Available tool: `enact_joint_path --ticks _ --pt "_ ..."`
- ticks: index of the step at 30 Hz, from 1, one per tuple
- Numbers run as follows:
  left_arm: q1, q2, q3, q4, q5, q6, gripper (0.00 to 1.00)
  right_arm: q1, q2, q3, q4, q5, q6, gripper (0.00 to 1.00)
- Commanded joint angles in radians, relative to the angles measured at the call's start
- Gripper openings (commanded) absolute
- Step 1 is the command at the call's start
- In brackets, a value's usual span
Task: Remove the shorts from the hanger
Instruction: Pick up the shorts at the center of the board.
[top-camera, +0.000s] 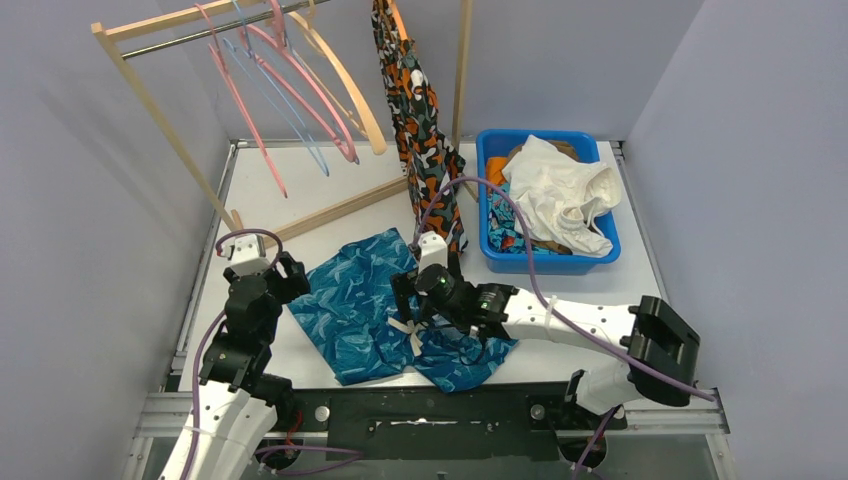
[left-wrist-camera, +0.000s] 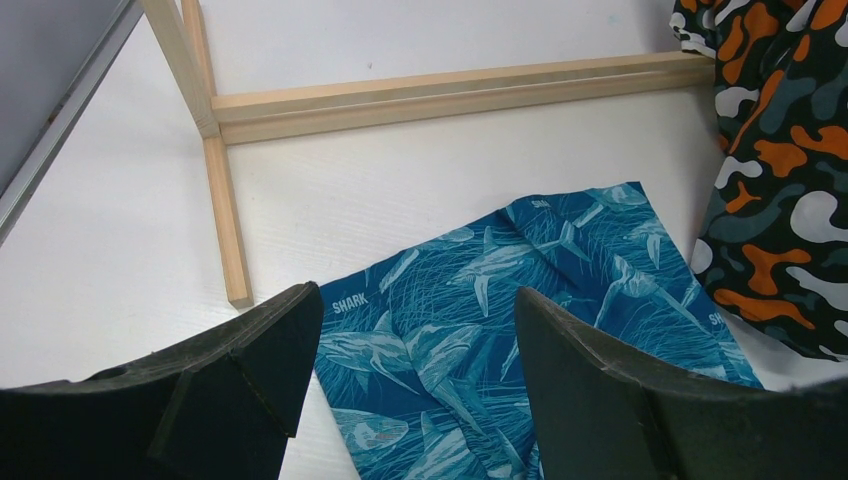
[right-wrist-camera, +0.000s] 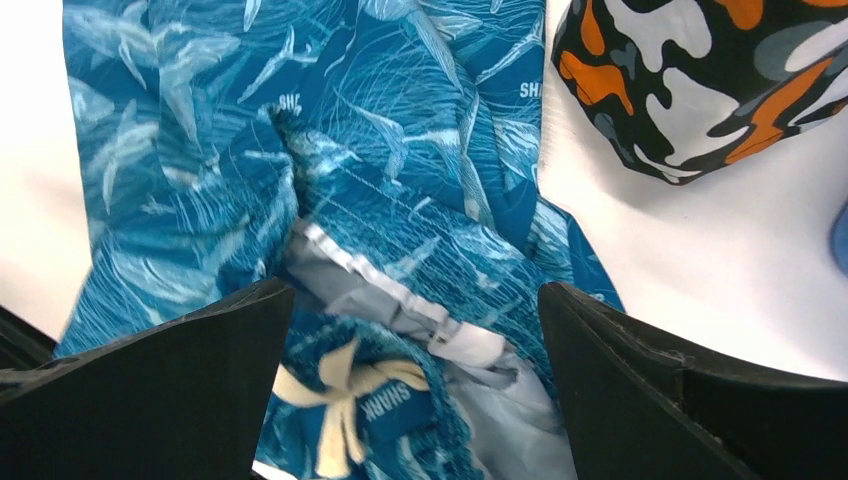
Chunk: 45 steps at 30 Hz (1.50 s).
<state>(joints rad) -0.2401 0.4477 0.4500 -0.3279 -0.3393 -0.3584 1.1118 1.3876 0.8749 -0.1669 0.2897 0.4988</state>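
Teal shark-print shorts (top-camera: 365, 305) lie crumpled flat on the white table. My right gripper (top-camera: 418, 296) hovers open just over their waistband. In the right wrist view the cream drawstring bow (right-wrist-camera: 335, 395) shows between the spread fingers of the right gripper (right-wrist-camera: 417, 300), which hold nothing. My left gripper (top-camera: 288, 277) stands open at the left edge of the shark-print shorts (left-wrist-camera: 520, 290), and the left wrist view shows the left gripper (left-wrist-camera: 420, 300) empty. Orange-black-white camouflage shorts (top-camera: 418, 120) hang from the rack; their hanger is mostly hidden by the cloth.
Several bare pink, blue and wooden hangers (top-camera: 300, 90) hang on the wooden rack, whose base bar (left-wrist-camera: 450, 90) lies across the table. A blue bin (top-camera: 545, 262) at the back right holds white shorts (top-camera: 560, 190) on top of other shorts.
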Motion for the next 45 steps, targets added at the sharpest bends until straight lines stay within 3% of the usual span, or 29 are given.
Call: enact_joint_path --ticks 1,7,10,12,14,18,21,24,28,32,33,40,45 --pt "0.004 0.0 0.044 0.034 0.01 -0.001 0.7 -0.007 0.065 0.118 -0.104 0.056 0.224 0.99" --pt "0.005 -0.004 0.044 0.034 0.007 -0.001 0.7 0.024 0.202 0.186 -0.132 0.058 0.318 0.98" --pt "0.004 -0.006 0.044 0.033 0.012 -0.001 0.7 0.022 0.3 0.23 -0.168 0.011 0.275 0.98" --pt "0.004 -0.008 0.044 0.032 0.01 -0.002 0.7 -0.007 0.39 0.252 -0.168 -0.13 0.198 0.99" --pt "0.004 -0.009 0.044 0.033 0.009 -0.002 0.7 -0.019 0.49 0.313 -0.279 -0.105 0.214 1.0" --pt "0.004 -0.01 0.044 0.033 0.013 -0.001 0.7 -0.021 0.584 0.314 -0.312 -0.098 0.192 0.98" --pt "0.003 -0.012 0.045 0.031 0.011 -0.001 0.7 -0.021 0.595 0.259 -0.252 -0.194 0.165 0.88" --pt "0.004 -0.02 0.045 0.03 0.01 -0.001 0.7 -0.017 0.594 0.229 -0.246 -0.194 0.168 0.63" --pt "0.003 -0.03 0.041 0.033 0.006 -0.001 0.7 -0.013 0.546 0.222 -0.27 -0.15 0.163 0.44" --pt "0.003 -0.022 0.044 0.031 0.006 -0.001 0.7 -0.015 0.429 0.204 -0.228 -0.085 0.172 0.05" --pt "0.003 -0.021 0.045 0.032 0.007 -0.001 0.7 -0.015 0.399 0.195 -0.215 -0.068 0.174 0.01" --pt "0.004 -0.029 0.043 0.029 0.004 -0.004 0.7 -0.017 0.133 0.066 -0.115 0.093 0.202 0.0" --pt "0.003 -0.016 0.043 0.032 0.012 -0.002 0.7 -0.02 -0.106 -0.053 0.005 0.123 0.185 0.0"
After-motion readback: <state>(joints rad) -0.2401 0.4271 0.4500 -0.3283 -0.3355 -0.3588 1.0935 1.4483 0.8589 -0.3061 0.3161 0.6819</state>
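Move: The middle of the blue shorts lies some 11 cm below the right hand, about 4 cm to its left and 2 cm back. From that hand the hanging camo shorts' hem is about 10 cm ahead and 4 cm right, and the blue basket some 19 cm ahead and 26 cm right. From the left hand the blue shorts' middle is roughly 20 cm right, 7 cm back and 17 cm below. Right hand drops about 10 cm, edging left, pinches a blue shorts fold, then drags it 7 cm right, lifting. ##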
